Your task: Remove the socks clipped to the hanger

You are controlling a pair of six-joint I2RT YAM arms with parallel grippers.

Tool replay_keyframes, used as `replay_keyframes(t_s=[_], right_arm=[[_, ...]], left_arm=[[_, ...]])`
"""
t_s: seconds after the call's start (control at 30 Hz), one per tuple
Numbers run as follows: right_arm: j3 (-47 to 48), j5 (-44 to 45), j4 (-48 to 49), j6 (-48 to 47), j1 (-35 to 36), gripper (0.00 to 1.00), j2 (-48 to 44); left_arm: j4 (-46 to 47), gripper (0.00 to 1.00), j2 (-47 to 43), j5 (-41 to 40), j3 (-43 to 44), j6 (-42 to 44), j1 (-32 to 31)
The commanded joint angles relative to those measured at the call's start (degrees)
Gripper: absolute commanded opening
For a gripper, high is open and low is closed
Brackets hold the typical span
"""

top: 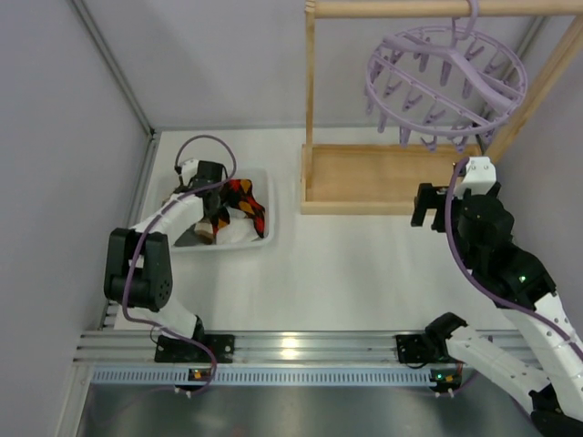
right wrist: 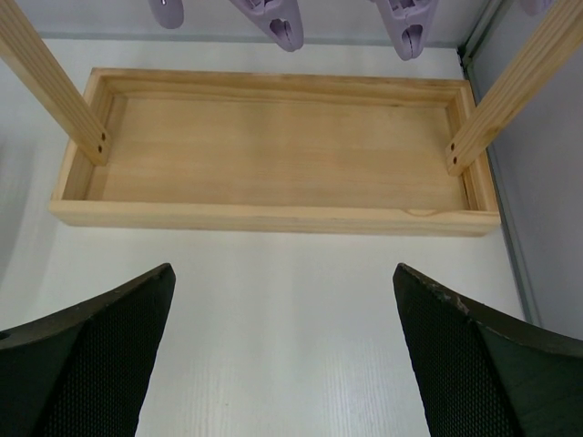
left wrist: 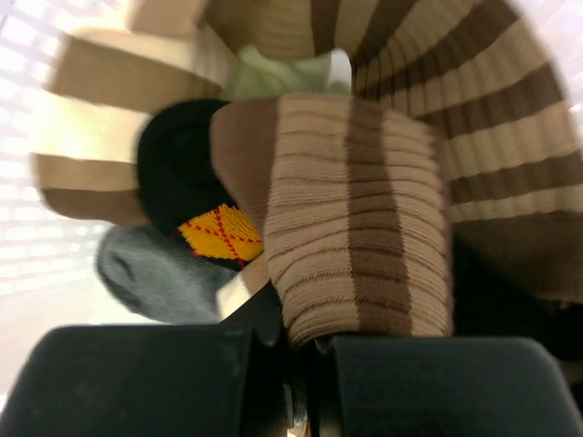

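The lavender hanger (top: 446,77) hangs by its hook from the wooden rack's top bar, and the pegs that show hold nothing. My left gripper (top: 217,217) is down in the white basket (top: 264,238), shut on a brown-and-tan striped sock (left wrist: 355,209) whose cuff is pinched between the fingers (left wrist: 305,350). Beneath it lie a diamond-patterned sock (left wrist: 219,232) and another striped one (left wrist: 510,137). The red and orange diamond sock (top: 244,200) also shows from above. My right gripper (top: 426,205) hovers open and empty over the table, in front of the rack's base (right wrist: 282,300).
The wooden rack's tray base (right wrist: 273,146) lies just ahead of the right gripper, its two uprights (right wrist: 55,86) rising at either end, with lavender pegs (right wrist: 273,23) dangling above. A grey sock (left wrist: 150,273) lies in the basket. A grey wall (top: 64,137) bounds the left side.
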Motion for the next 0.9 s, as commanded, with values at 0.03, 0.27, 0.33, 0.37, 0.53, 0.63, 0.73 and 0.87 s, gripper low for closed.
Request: replay_keyframes(t_s=[0.03, 0.27, 0.33, 0.37, 0.53, 0.63, 0.73, 0.87], right_arm=[[-0.45, -1.12, 1.01, 0.67, -0.24, 0.99, -1.22], [-0.89, -1.74, 0.66, 1.28, -0.24, 1.00, -2.81], [-0.89, -1.91, 0.57, 1.37, -0.24, 0.99, -3.16], [-0.98, -2.00, 0.57, 1.46, -0.24, 0.99, -3.16], [-0.80, -2.09, 0.31, 1.90, -0.15, 0.99, -3.69], [-0.89, -2.53, 0.48, 2.51, -0.24, 0.99, -3.95], [-1.68, -2.88, 0.74, 3.57, -0.24, 0.99, -4.56], [-4.66, -2.09, 2.32, 5.58, -0.24, 0.99, -6.93]], left_arm=[[0.44, 0.00, 2.49, 2.81, -0.25, -2.36, 0.93], [0.08, 0.32, -4.35, 3.07, -0.86, -0.43, 1.02], [-0.35, 0.46, -8.05, 2.46, -1.21, 0.02, 1.02], [-0.62, 0.50, -9.45, 2.28, -1.47, 0.02, 1.02], [-3.86, 0.68, -16.65, 1.49, -0.86, 1.16, 1.02], [-5.36, 0.75, -20.26, 3.67, -0.07, 2.30, 1.02], [-7.03, 0.97, -25.97, 7.28, 0.72, 4.58, 0.93], [-8.96, 0.99, -33.17, 25.59, 1.16, 8.44, 0.84]])
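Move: In the box, the left hand already holds the last striped sock just above the sock pile, whose middle is about 5 cm below the fingers and 1 cm back. A red-black argyle sock lies some 7 cm right and level with the hand, the white socks about 7 cm right and 6 cm back, the grey sock roughly 5 cm left and 7 cm back. From the idle right hand the pile is some 52 cm left, 13 cm ahead and 28 cm down. Dipping about 2 cm farther into the box, the left hand opens its fingers from shut to wide and lets go of the striped sock on the pile. It starts rising while they are still opening, climbing some 15 cm clear of the socks and drawing back about 5 cm late in the lift, the fingers tipping up roughly 20 degrees. ##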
